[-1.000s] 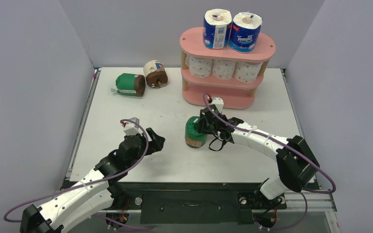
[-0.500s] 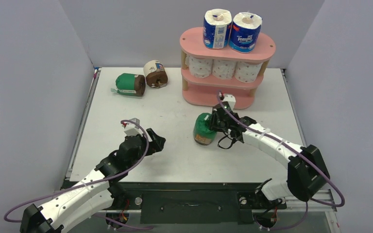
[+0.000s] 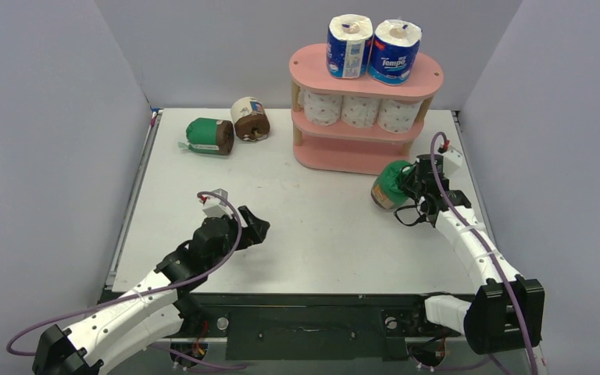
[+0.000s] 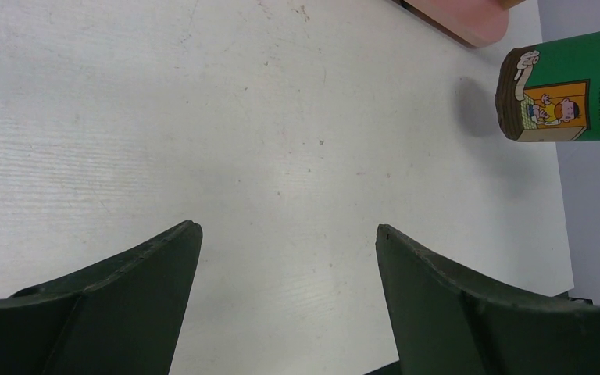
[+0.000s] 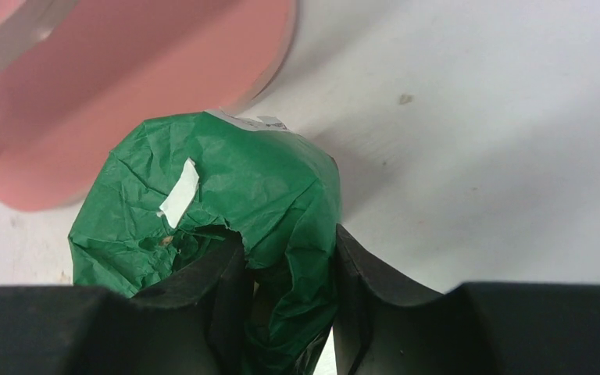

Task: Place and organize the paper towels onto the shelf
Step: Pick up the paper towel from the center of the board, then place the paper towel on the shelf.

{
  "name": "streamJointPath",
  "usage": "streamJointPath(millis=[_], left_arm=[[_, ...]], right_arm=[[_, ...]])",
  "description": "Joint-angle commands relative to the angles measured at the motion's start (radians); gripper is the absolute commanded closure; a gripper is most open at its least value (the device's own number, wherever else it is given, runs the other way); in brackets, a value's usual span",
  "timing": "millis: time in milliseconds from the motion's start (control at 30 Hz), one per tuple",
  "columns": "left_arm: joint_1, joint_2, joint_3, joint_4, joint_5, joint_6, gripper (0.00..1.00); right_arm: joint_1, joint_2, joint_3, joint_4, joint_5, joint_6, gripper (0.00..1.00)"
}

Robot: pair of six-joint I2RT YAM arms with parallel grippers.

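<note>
My right gripper (image 3: 408, 188) is shut on the crumpled top of a green-wrapped paper towel roll (image 3: 391, 190), holding it off the table by the right end of the pink shelf (image 3: 336, 154). In the right wrist view one finger goes into the green roll's (image 5: 242, 180) core and the other presses its outside, with the shelf's bottom board (image 5: 148, 86) just beyond. The left gripper (image 3: 254, 226) hangs open over bare table, nothing between its fingers (image 4: 156, 273). Two blue-white rolls (image 3: 349, 45) stand on the top tier. Three dotted white rolls (image 3: 360, 110) fill the middle tier.
A second green-wrapped roll (image 3: 208, 134) and a cream-wrapped brown roll (image 3: 250, 119) lie on the table at the back left. Grey walls close in the left, back and right sides. The held green roll (image 4: 566, 84) shows in the left wrist view at the upper right.
The right arm has carried the green roll from the table's middle to the right, up beside the shelf's right end, its jaws tightening on it. The left arm barely moved.
</note>
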Motion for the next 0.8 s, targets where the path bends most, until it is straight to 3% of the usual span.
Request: streamJointPath(millis=[0, 367, 767], left_arm=[[0.007, 0.017, 0.019, 0.077, 0.038, -0.009, 0.2], [0.006, -0.007, 0.016, 0.055, 0.046, 0.005, 0.19], [0.007, -0.017, -0.005, 0.043, 0.051, -0.004, 0.19]], right_arm=[[-0.029, 0.011, 0.068, 0.065, 0.07, 0.065, 0.72], [-0.044, 0.188, 0.249, 0.078, 0.164, 0.06, 0.72], [-0.047, 0.294, 0.297, 0.1, 0.176, 0.068, 0.72]])
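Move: The green paper towel is already in the right fingers, its middle about 4 cm left of, 1 cm behind and 4 cm below them. It is bound for the right-hand spot on the bottom shelf, roughly 17 cm ahead, 4 cm left and 11 cm down. The right-end post stands about 16 cm ahead, 1 cm right, 6 cm down; the rightmost dotted roll 16 cm ahead, 3 cm left, 7 cm up. From the left hand that spot is some 29 cm ahead, 33 cm right and 10 cm below. Forward, about 7 cm, the right arm carries the green paper towel towards the right end of the bottom shelf, drifting some 3 cm to the right. It rises about 2 cm on the way, then sinks again to its starting height while still easing forward. The wrist turns about 10 degrees clockwise, and the fingers keep their pinch on the roll's wall, one in the core and one outside. ##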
